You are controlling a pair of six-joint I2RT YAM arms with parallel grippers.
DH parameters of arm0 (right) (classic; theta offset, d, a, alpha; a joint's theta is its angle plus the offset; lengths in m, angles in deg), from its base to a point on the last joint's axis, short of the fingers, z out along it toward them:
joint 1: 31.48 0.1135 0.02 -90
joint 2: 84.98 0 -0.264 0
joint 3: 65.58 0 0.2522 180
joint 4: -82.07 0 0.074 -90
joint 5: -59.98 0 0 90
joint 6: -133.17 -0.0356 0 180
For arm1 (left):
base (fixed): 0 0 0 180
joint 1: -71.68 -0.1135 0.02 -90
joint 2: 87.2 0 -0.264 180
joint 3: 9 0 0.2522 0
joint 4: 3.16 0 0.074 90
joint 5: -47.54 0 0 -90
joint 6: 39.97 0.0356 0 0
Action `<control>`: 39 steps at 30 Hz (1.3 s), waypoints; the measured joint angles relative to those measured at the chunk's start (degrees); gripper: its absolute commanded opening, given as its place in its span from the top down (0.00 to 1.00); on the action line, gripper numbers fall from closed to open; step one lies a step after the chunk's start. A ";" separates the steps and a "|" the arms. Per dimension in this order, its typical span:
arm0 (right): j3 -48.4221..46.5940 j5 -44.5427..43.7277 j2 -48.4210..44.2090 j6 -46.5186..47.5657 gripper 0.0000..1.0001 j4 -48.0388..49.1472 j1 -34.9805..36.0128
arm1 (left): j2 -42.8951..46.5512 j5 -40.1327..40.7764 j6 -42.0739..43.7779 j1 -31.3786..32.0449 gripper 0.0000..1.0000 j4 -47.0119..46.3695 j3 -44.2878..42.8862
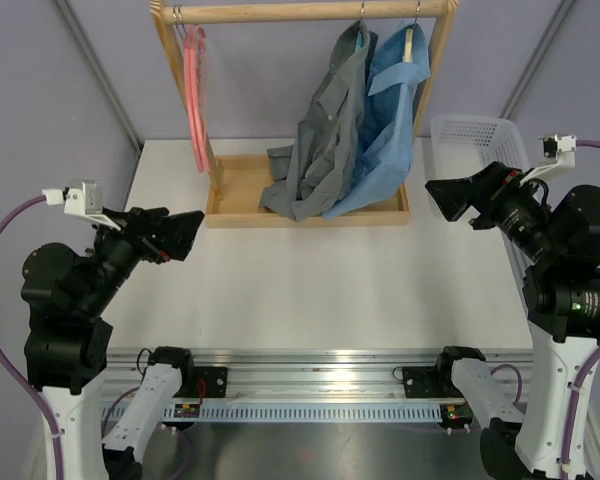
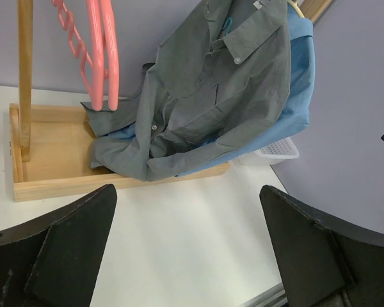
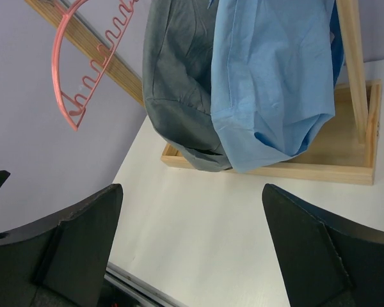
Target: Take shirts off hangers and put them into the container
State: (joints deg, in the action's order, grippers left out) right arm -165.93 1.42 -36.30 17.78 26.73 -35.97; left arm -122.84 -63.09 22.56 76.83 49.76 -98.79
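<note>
A dark grey shirt (image 1: 325, 130) and a light blue shirt (image 1: 390, 130) hang side by side from the wooden rail, their tails bunched in the rack's tray. A cream hanger (image 1: 410, 45) shows at the blue shirt's collar; of the grey shirt's hanger only the metal hook (image 1: 362, 12) shows. The white mesh container (image 1: 475, 140) stands right of the rack. My left gripper (image 1: 185, 235) hovers open over the table's left side. At the right, near the container, my right gripper (image 1: 448, 197) is also open. Both wrist views face the shirts: grey shirt (image 2: 205, 96), blue shirt (image 3: 275, 77).
Bare pink ridged hangers (image 1: 195, 90) hang at the rail's left end. The wooden rack's shallow tray (image 1: 235, 190) sits at the back of the white table. An aluminium rail (image 1: 310, 365) runs along the near edge between the arm bases.
</note>
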 measured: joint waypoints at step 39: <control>-46.10 -6.27 44.33 6.05 0.00 -11.28 12.02 | 0.68 -3.39 -5.42 0.00 0.01 -9.42 16.52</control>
State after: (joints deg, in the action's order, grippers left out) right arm -212.03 -4.86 8.03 23.84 15.45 -23.95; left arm -122.16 -66.47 17.14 76.83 40.34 -82.26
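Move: About 20 cm ahead of the right hand and 6 cm to its left, the blue shirt hangs with its middle some 7 cm lower than the hand. The grey shirt hangs about 9 cm to the left of it, and the rack's right post stands some 9 cm to the right of it. The white container lies roughly 22 cm ahead of the right hand, 12 cm to its right and far below. From the left hand, the blue shirt is about 24 cm ahead and 30 cm to the right, slightly lower. Sweeping quickly in at the blue shirt, the open right hand reaches about 19 cm forward, bearing right and dipping, its fingers tipping down some 20 degrees. It then draws back slightly, rises about 8 cm and swings left across the shirt's upper part, levelling out and turning counter-clockwise; contact can't be made out. The left hand, also open, sinks and eases forward, tipping slightly down. ##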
